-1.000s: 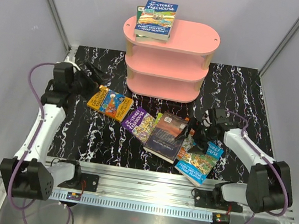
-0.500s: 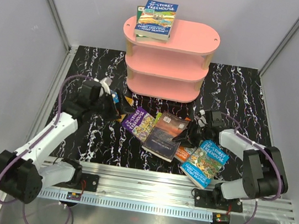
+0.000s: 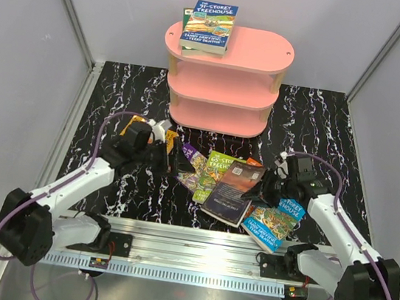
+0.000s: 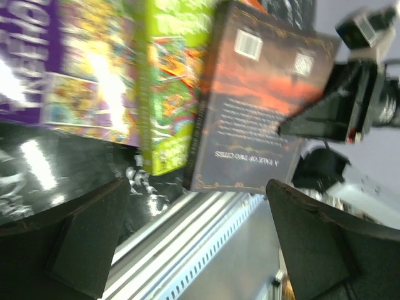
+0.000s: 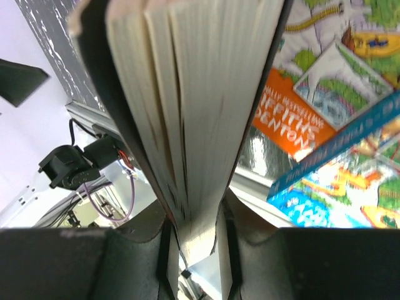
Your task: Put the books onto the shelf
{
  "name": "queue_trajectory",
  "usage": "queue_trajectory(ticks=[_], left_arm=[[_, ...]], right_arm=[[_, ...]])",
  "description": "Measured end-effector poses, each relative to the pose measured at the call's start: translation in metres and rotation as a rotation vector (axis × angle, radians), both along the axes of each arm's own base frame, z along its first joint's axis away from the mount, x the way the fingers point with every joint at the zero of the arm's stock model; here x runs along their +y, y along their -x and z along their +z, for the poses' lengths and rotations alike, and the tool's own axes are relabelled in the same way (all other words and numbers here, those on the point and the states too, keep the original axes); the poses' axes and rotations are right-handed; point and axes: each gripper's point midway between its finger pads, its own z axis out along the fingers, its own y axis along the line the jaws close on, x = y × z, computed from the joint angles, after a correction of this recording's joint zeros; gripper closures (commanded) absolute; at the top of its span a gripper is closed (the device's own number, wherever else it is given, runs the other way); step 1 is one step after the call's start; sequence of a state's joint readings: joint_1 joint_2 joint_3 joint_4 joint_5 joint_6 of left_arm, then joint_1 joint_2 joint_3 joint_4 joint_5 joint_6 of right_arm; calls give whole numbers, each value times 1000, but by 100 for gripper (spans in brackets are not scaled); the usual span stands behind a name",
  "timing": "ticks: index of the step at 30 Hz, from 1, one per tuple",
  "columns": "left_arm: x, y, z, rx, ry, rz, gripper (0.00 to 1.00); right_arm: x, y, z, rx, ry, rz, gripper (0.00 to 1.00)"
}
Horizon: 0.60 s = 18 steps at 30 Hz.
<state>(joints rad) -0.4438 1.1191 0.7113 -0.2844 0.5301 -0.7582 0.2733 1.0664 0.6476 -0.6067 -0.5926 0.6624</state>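
The pink shelf (image 3: 225, 79) stands at the back with two books (image 3: 208, 26) stacked on its top board. On the black table lie a purple book (image 3: 192, 162), a green book (image 3: 221, 162) and a blue book (image 3: 273, 221). An orange book (image 3: 137, 121) shows behind my left arm. My right gripper (image 3: 265, 190) is shut on the right edge of a dark book (image 3: 233, 189), which is tilted up; its page edges (image 5: 194, 94) fan out above that gripper (image 5: 194, 215). My left gripper (image 3: 176, 160) hangs open (image 4: 200, 240) over the purple book (image 4: 62, 62), facing the dark book (image 4: 262, 106).
Grey walls close in the table on three sides. A metal rail (image 3: 195, 239) runs along the near edge, close to the dark and blue books. Another orange cover (image 5: 297, 115) lies under the blue book (image 5: 350, 187). The lower two shelf boards (image 3: 220, 115) hold nothing.
My left arm has swung right from the table's left side to the purple book, still open. My right gripper closed on the dark book and drew it back, uncovering the green book.
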Motion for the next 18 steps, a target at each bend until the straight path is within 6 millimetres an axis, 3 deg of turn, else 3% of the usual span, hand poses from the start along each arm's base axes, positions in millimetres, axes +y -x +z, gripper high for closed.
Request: queue_trajectory(ticks=[7, 18], left_arm=[[-51, 27, 11, -50, 128, -209, 5], [-57, 24, 29, -51, 100, -168, 2]], right_arm=[[3, -3, 25, 11, -25, -37, 100], [28, -42, 80, 6, -212, -147, 100]])
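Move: The held book, A Tale of Two Cities, is middled about 14 cm right, 4 cm back and 6 cm below the open left hand. From that hand, the green 65-storey book lies some 8 cm right, level fore-and-aft and 10 cm down. The right hand grips the held book's right edge; from it the left gripper is about 20 cm left, 4 cm forward and 4 cm higher, the blue 26-storey book 7 cm right, 8 cm back and 6 cm down. Right hand lifts the gripped book 8 cm, forward and left, while the open left shifts 6 cm right towards it. ##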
